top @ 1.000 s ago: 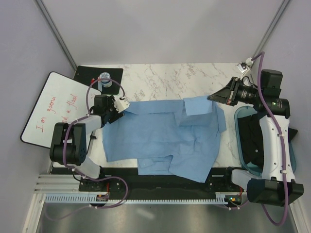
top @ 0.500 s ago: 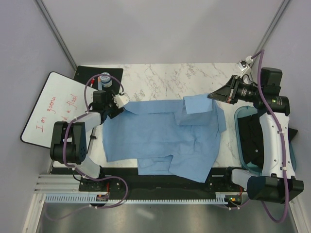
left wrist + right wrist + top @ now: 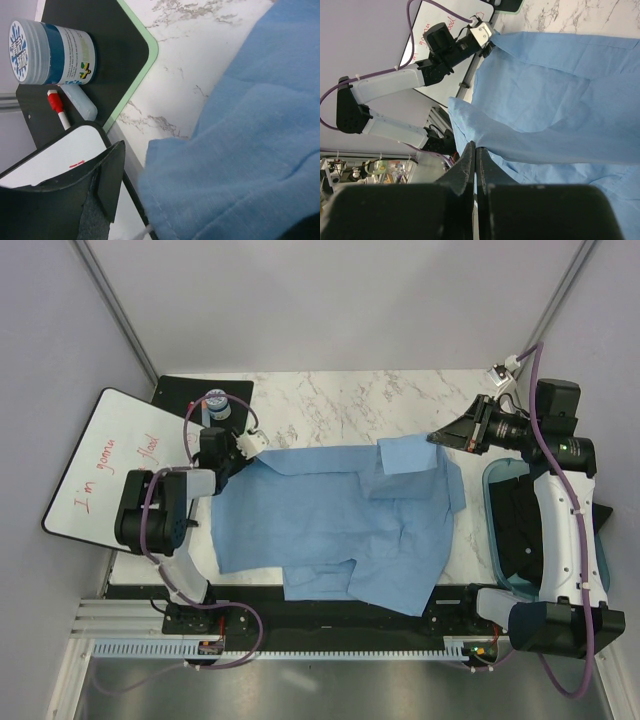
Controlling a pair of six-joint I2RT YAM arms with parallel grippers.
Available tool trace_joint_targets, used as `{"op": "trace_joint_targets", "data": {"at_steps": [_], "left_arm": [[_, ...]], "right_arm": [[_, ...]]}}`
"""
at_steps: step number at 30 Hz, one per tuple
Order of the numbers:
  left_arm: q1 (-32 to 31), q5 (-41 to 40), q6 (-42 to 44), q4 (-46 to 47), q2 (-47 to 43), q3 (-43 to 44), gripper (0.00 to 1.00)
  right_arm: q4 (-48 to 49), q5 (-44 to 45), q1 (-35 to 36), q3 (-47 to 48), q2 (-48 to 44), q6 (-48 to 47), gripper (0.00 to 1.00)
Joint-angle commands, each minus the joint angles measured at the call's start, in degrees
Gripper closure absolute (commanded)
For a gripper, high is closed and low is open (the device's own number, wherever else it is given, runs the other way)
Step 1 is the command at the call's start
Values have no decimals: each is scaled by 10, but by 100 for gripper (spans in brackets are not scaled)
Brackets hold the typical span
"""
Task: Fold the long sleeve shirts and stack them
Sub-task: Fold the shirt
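One light-blue long sleeve shirt [image 3: 340, 525] lies spread across the marble table. At its far-left corner sits my left gripper [image 3: 246, 450]. In the left wrist view that gripper [image 3: 210, 200] stands open, one dark finger [image 3: 107, 185] left of the shirt's hemmed edge [image 3: 165, 200], and the cloth hides most of the other finger. My right gripper [image 3: 432, 441] hovers over the shirt's far-right part, shut on a raised fold of the cloth [image 3: 410, 454]. The right wrist view shows that gripper [image 3: 475, 146] with fingertips pressed together and blue cloth [image 3: 530, 145] pinched at the tips.
A whiteboard [image 3: 105, 465] with red writing lies left of the table. Behind it a black mat [image 3: 180, 392] carries a blue-labelled jar [image 3: 50, 52] and a red-capped marker [image 3: 56, 106]. A teal bin [image 3: 490, 525] holding dark cloth [image 3: 522, 525] stands at the right.
The left arm has pulled its elbow in while its gripper stayed at the shirt's far-left corner. The right gripper holds the fold as before.
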Motion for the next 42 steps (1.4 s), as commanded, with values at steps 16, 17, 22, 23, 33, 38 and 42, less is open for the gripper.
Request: {"op": "trace_joint_targets", "data": {"at_steps": [16, 17, 22, 23, 33, 38, 42], "left_arm": [[104, 190, -39, -369, -122, 189, 34], [91, 189, -42, -404, -120, 202, 35], [4, 172, -57, -433, -91, 193, 36], [-4, 166, -63, -433, -82, 194, 36], [-23, 66, -32, -477, 33, 233, 53], [-12, 30, 2, -507, 34, 183, 69], [3, 29, -12, -512, 24, 179, 67]], "right_arm": [[-3, -40, -6, 63, -5, -6, 100], [0, -43, -6, 63, -4, -3, 100], [22, -54, -6, 69, -9, 18, 100], [21, -54, -6, 70, -11, 18, 100], [24, -63, -8, 86, -8, 30, 100], [26, -67, -8, 105, 1, 35, 100], [35, -74, -8, 132, 9, 52, 100]]}}
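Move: The far-left end of the shirt's folded-over band, where the left fingers come down, lies about 6 cm back, 2 cm to the right and 3 cm below the left hand. Around that hand, the round canister stands some 13 cm ahead and 5 cm left, at about its height. The whiteboard's middle is roughly 24 cm left and 4 cm back. From the raised right hand, the band end is about 45 cm left, 12 cm ahead and 33 cm down. The left fingertips end on the shirt band's far-left end, half-closing over the cloth. The hand first swings about 8 cm left and rises some 12 cm, then sweeps back right and comes down while drawing back, tipping about 30 degrees further down. The right hand keeps its pinch on the shirt's raised right part and lifts it about 5 cm more. ##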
